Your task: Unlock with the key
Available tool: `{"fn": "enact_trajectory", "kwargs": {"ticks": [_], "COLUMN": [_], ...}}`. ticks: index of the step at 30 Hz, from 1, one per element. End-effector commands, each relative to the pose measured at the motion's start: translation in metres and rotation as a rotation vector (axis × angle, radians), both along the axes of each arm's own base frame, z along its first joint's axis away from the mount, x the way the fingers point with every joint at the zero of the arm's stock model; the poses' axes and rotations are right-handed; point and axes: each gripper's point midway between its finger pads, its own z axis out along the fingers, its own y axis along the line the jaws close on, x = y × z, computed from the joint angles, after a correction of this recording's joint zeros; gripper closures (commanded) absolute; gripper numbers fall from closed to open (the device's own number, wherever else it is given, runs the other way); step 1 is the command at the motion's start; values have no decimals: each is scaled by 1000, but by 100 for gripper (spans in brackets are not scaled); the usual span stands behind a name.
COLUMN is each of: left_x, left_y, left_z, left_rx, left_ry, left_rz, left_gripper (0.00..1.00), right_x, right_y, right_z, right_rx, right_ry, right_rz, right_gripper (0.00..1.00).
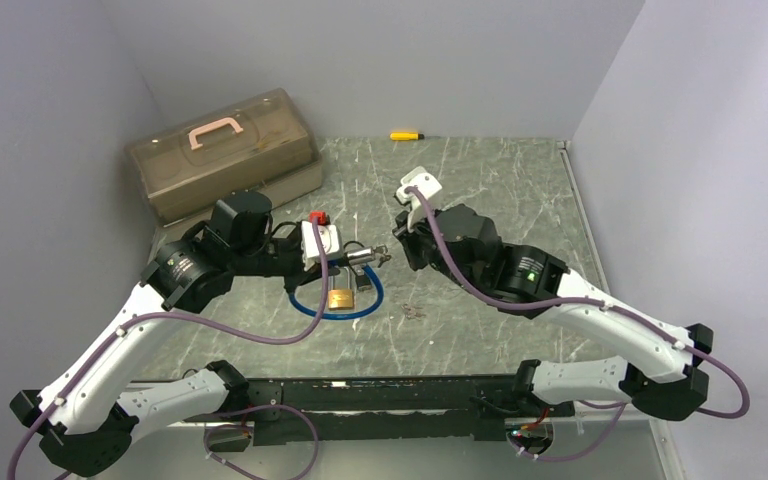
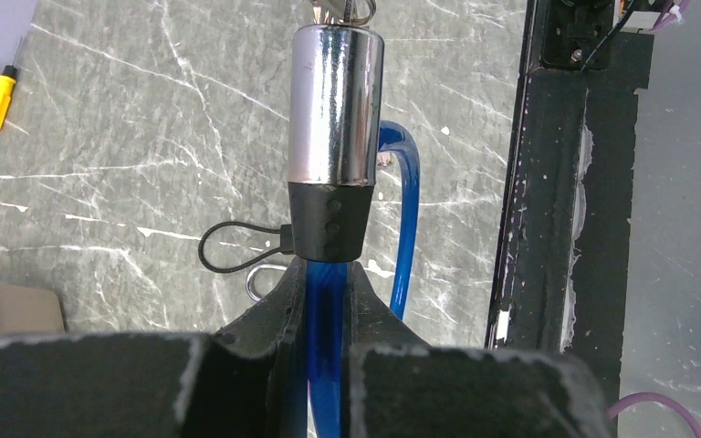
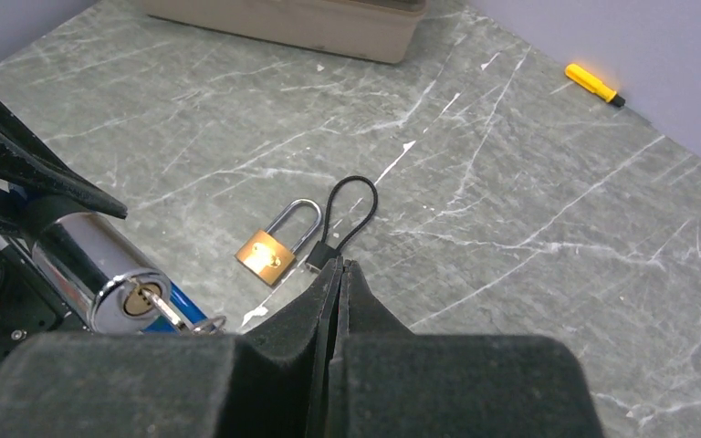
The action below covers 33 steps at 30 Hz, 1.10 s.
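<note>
A chrome lock cylinder (image 1: 363, 256) (image 2: 336, 109) with a black collar sits on a blue cable (image 2: 326, 310), lifted off the table. My left gripper (image 2: 326, 292) (image 1: 332, 262) is shut on the blue cable just behind the collar. A key (image 3: 169, 310) sticks out of the brass keyhole in the cylinder's (image 3: 100, 269) end face, with its ring hanging. My right gripper (image 3: 339, 266) (image 1: 400, 245) is shut with nothing between its pads, just right of the key and not touching it.
A small brass padlock (image 3: 267, 254) (image 1: 339, 298) and a black loop lock (image 3: 347, 205) lie on the table inside the blue cable ring (image 1: 340, 312). Loose keys (image 1: 412, 312) lie nearby. A toolbox (image 1: 222, 150) stands back left and a yellow screwdriver (image 1: 406, 135) lies at the back.
</note>
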Motion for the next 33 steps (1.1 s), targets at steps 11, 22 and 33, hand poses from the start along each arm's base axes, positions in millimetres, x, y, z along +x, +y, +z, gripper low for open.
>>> {"fn": "enact_trajectory", "kwargs": {"ticks": [11, 22, 33], "left_x": [10, 8, 2], "left_y": [-10, -14, -10], "left_z": [27, 41, 42], "left_rx": [-83, -105, -106], "left_ry": [-61, -76, -80], "left_rz": [9, -21, -31], "left_gripper": [100, 100, 100], "right_x": [-4, -20, 6], "right_y": [45, 82, 33], "right_z": [15, -14, 14], "right_rx": [48, 55, -2], "right_ry": [-64, 6, -74], "right_rz": [-7, 82, -66], "right_gripper": [100, 100, 49]}}
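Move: The key standing in the end of the blue cable's silver lock lies about 4 cm back, 2 cm left and 4 cm below the right hand. From the left hand, which keeps hold of the cable just behind the lock, it is some 7 cm right, 2 cm ahead and 3 cm lower. On the table, roughly 30 cm below the right hand, are the padlock 10 cm left and 1 cm back, the black cable loop 6 cm left and 4 cm ahead, and the spare keys 4 cm right and 4 cm back. The key end of the lock is met by the right gripper, which travels about 5 cm left and sinks some 3 cm with its fingers shut, bearing on it from the lock's right. The left hand keeps its grip and near the end is pushed a little left and down. Finally the right fingers open part way as that hand starts back right. ##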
